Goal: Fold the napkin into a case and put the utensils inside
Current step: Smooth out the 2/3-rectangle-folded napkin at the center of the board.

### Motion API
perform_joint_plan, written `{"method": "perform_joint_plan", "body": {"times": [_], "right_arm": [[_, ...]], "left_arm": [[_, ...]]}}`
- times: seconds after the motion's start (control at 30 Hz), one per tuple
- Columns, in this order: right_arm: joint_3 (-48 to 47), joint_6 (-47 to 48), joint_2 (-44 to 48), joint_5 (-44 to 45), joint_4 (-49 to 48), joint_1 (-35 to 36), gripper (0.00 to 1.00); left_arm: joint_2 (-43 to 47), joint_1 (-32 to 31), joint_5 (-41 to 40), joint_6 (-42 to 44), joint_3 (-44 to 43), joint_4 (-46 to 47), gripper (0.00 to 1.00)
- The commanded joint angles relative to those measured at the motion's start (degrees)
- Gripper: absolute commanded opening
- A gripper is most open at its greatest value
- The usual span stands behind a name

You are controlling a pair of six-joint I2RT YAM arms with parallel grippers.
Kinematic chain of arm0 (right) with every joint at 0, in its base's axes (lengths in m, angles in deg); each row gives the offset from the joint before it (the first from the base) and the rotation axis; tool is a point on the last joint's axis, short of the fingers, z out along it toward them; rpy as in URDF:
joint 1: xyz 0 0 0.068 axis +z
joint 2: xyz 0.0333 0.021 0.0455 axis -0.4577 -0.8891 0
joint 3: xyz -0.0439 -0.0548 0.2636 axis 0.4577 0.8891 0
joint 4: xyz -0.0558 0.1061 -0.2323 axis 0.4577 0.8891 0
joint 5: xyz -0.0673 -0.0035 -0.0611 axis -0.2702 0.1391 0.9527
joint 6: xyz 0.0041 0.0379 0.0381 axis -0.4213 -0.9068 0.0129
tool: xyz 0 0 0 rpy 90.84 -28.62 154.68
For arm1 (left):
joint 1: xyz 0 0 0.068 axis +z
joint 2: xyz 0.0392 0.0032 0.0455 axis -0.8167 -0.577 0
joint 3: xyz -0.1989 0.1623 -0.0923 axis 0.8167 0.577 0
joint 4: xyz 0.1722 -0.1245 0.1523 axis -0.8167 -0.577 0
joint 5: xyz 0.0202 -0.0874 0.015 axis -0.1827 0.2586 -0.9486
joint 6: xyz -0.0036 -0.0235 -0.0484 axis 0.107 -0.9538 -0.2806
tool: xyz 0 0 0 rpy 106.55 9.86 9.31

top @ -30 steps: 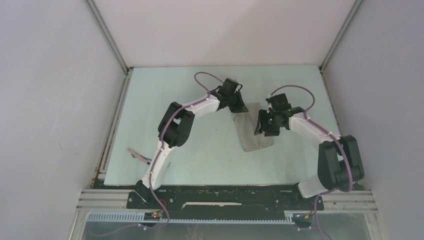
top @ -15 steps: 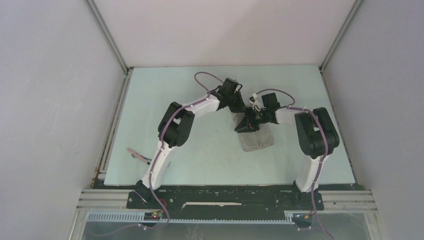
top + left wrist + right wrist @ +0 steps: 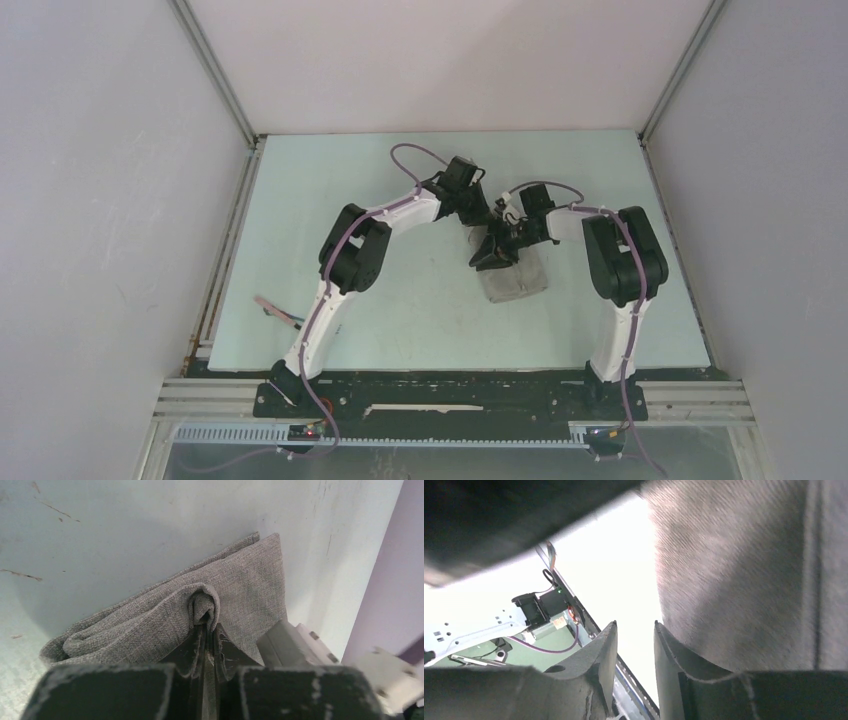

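Note:
The napkin (image 3: 518,277) lies folded into a narrow grey strip at mid-table. My left gripper (image 3: 482,217) is at its far end, and in the left wrist view the gripper (image 3: 205,624) is shut on a pinched-up fold of the cloth (image 3: 150,625). My right gripper (image 3: 492,256) hangs low over the strip's left side, close to the left one. Seen from the right wrist, the right gripper (image 3: 635,632) is open with nothing between its fingers, and grey cloth (image 3: 734,580) lies just beside its right finger. A thin pinkish utensil (image 3: 274,309) lies by the table's left edge.
Both arms crowd together over the napkin, the right forearm (image 3: 575,215) stretched across from the right. Grey walls close in the pale table (image 3: 330,170) on three sides. A metal rail (image 3: 450,400) runs along the near edge.
The right arm has swung left, bringing its gripper from the napkin's right side to its left side beside the left gripper. The left gripper has stayed in place on the cloth.

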Motion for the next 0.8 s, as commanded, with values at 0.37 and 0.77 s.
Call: {"method": "perform_joint_plan", "body": {"times": [0.37, 0.77], "right_arm": [[12.12, 0.35, 7.33, 0.09, -0.37, -2.65, 0.41], [12.39, 1.38, 7.65, 0.44, -1.49, -3.34, 0.39]], "left_arm": [[1.56, 0.33, 6.11, 3.49, -4.33, 0.15, 0.38], [17.07, 4.85, 18.74, 7.08, 4.66, 3.13, 0.75]]}}
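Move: The grey napkin's middle lies about 9 cm back and 4 cm to the right of my left hand, some 3 cm below; the ridge its shut fingers are on is right at their tips. From my part-open right hand, the napkin's middle is level and about 4 cm to the right, roughly 3 cm down. The napkin's near edge lies some 11 cm back and 6 cm right of my right hand. With my right hand I sink a little, then sweep back about 5 cm and some 3 cm to the right over the napkin towards its near edge, fingers still part open, and stop there, the lower finger resting on the cloth. My left hand first stays on the ridge, then opens wide and lifts off, rising ever faster to some 9 cm. ##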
